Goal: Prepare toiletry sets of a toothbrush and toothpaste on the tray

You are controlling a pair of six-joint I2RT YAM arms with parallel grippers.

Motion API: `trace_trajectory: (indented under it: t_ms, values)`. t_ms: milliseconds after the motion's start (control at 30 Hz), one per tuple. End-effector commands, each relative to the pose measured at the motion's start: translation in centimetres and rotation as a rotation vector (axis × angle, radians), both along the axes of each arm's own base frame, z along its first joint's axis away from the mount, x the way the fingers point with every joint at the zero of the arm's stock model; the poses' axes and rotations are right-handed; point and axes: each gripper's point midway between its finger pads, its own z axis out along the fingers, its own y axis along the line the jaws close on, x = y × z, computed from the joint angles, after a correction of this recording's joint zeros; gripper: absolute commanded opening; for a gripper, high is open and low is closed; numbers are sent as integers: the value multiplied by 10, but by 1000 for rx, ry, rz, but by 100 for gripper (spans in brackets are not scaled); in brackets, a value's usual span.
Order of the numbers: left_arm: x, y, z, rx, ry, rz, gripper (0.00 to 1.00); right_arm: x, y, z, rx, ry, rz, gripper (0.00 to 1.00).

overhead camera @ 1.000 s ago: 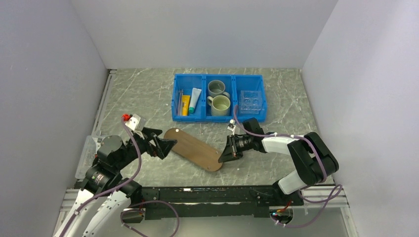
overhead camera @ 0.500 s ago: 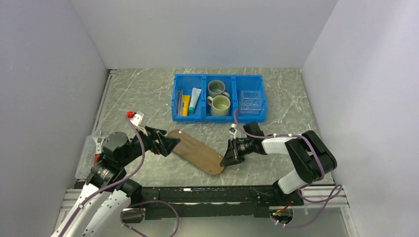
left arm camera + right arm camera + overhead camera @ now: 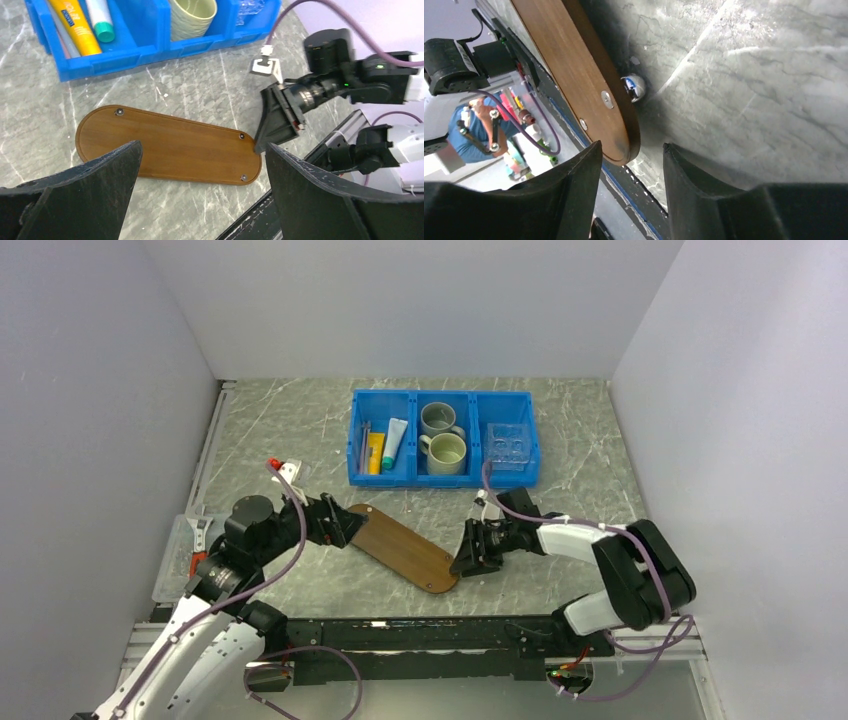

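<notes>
The tray (image 3: 400, 547), a dark-brown wooden oblong, lies slantwise on the marble table (image 3: 290, 430). My left gripper (image 3: 345, 526) is open wide well above its left end, and in the left wrist view the tray (image 3: 170, 150) lies ahead between the spread fingers of that gripper (image 3: 202, 150). My right gripper (image 3: 463, 560) is open at the tray's right end. In the right wrist view the rounded end of the tray (image 3: 574, 65) sits just beyond that gripper (image 3: 631, 150), untouched. Two thin toothbrushes (image 3: 364, 445), a yellow tube (image 3: 375, 452) and a white, teal-ended tube (image 3: 395, 443) lie in the bin's left compartment.
The blue three-compartment bin (image 3: 400, 480) stands behind the tray, with two mugs (image 3: 446, 452) in its middle part and a clear square holder (image 3: 507, 445) in its right part. The table's black front rail (image 3: 430, 625) runs close to the tray's right end.
My right gripper has opened and let go of the tray's right end. The tray has shifted slightly right. My left gripper has moved slightly right, still above the tray's left end.
</notes>
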Motion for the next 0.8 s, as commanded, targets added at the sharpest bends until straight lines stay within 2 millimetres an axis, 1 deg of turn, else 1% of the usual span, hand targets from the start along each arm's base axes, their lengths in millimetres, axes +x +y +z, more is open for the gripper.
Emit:
trace_trajectory:
  t_ms: [0, 133, 200, 300, 400, 567, 733, 767]
  values:
    - [17, 7, -6, 20, 20, 87, 99, 12, -11, 13, -79, -96, -41, 52]
    - [30, 16, -22, 66, 75, 165, 99, 12, -18, 28, -98, -158, -78, 53]
    - [35, 18, -28, 82, 92, 193, 99, 9, -20, 39, -86, -189, -95, 54]
    - [45, 19, -35, 99, 102, 220, 99, 5, -22, 49, -89, -212, -140, 54]
    - [55, 20, -41, 130, 124, 247, 99, 2, -22, 49, -136, -264, -204, 53]
    - [72, 25, -62, 187, 194, 316, 99, -6, -21, 46, -187, -290, -281, 53]
    - [88, 28, -82, 250, 244, 365, 99, -14, -18, 39, -173, -289, -339, 52]
    - [91, 27, -85, 260, 248, 367, 98, -15, -17, 37, -172, -288, -347, 51]
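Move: The tray lies nearly lengthwise to the left hand's right: its middle is about level with the hand and 10 cm to the right, some 21 cm below. Its near-left end is closer, about 6 cm ahead and 2 cm right. The yellow tube in the blue box lies about 23 cm ahead and 3 cm right; the green-capped tube is some 4 cm right of it and 2 cm farther out. From the right hand, the tray's middle is about 11 cm left and 4 cm ahead, roughly level in height. Down and forward, the left hand sinks about 10 cm, reaching some 6 cm out and slightly left to the tray's left end, fingers wide open; its wrist tips down and turns counter-clockwise. The right hand, its fingers already part-open, lifts about 6 cm off the tray's right end, then draws back and settles slightly, turning a little clockwise. ##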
